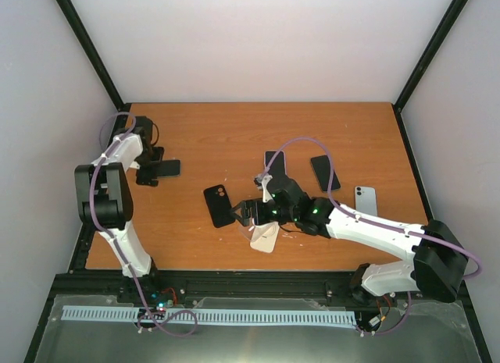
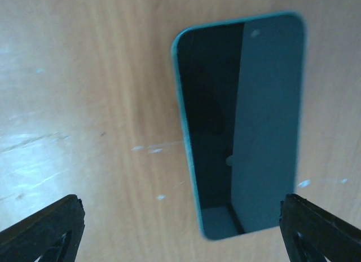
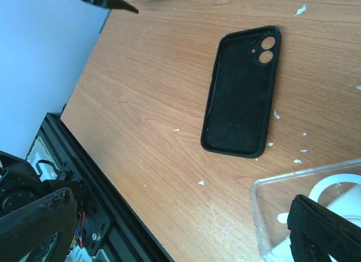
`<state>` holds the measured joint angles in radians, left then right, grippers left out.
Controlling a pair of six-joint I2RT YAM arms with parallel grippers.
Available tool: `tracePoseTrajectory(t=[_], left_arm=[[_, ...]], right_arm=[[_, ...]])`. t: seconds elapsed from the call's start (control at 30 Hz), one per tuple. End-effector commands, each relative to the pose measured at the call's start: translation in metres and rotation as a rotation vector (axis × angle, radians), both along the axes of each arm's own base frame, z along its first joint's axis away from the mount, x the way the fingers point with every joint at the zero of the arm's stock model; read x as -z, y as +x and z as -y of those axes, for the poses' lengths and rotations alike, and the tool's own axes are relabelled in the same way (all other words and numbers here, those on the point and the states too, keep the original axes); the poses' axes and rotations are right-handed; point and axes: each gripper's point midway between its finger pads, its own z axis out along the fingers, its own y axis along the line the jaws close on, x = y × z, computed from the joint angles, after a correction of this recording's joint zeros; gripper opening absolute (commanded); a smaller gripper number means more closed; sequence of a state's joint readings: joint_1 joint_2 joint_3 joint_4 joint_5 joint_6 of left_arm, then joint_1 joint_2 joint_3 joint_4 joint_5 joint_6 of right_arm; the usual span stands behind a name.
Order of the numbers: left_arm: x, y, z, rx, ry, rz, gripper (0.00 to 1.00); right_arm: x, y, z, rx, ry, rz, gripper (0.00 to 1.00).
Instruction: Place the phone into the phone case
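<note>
A phone [image 2: 242, 127] with a teal rim and dark screen lies flat on the wood, in front of my left gripper [image 2: 183, 234]. That gripper is open, its fingers wide apart, the right fingertip [image 2: 321, 228] by the phone's near corner. In the top view this phone [image 1: 167, 169] is at the far left beside the left gripper [image 1: 150, 168]. A black phone case [image 3: 242, 93] lies hollow side up and empty, ahead of my open right gripper [image 3: 180, 228]. The top view has the black case [image 1: 218, 205] just left of the right gripper [image 1: 237, 215].
A clear case [image 3: 304, 211] with a white ring lies under the right gripper's right finger; in the top view this clear case [image 1: 266, 238] is near the table's front edge [image 1: 234, 269]. Two dark phones [image 1: 275, 161] [image 1: 325, 172] and a pale one [image 1: 366, 199] lie to the right.
</note>
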<state>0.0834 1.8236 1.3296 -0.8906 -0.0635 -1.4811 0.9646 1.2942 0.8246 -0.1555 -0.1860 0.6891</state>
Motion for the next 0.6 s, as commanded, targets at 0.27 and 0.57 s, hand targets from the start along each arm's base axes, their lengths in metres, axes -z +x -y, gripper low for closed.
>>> tracePoseTrajectory(t=[0.27, 0.57], left_arm=[[-0.002, 0.066, -0.022, 0.001, 0.009, 0.014, 0.94], [0.023, 0.062, -0.016, -0.018, -0.036, -0.075, 0.94]], right_arm=[[0.004, 0.005, 0.011, 0.042, -0.053, 0.026, 1.00], [-0.006, 0.010, 0.024, 0.087, -0.069, 0.072, 1.00]])
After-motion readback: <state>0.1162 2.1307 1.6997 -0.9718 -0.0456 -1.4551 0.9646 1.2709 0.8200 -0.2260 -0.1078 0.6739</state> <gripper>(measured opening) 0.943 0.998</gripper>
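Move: The phone I'm going for lies flat and crosswise, its middle about 5 cm ahead of my left hand, barely 1 cm to the left and some 4 cm below. The empty black phone case lies roughly 14 cm back from that phone and 21 cm to the right of it; the clear case is some 23 cm back and 38 cm right of it. From my right hand the phone is about 17 cm ahead, 32 cm left and 13 cm below. My left hand, pointing down with its fingers wide open fore and aft, skims forward over the phone's width about 7 cm, drifting 2 cm left. As the forward run dies out I begin to sink, some 1.5 cm, bringing the near finger down close to the phone's near edge without closing. Meanwhile my open right hand eases a further 1.5 cm or so to the right, away from the black case, and down slightly. ##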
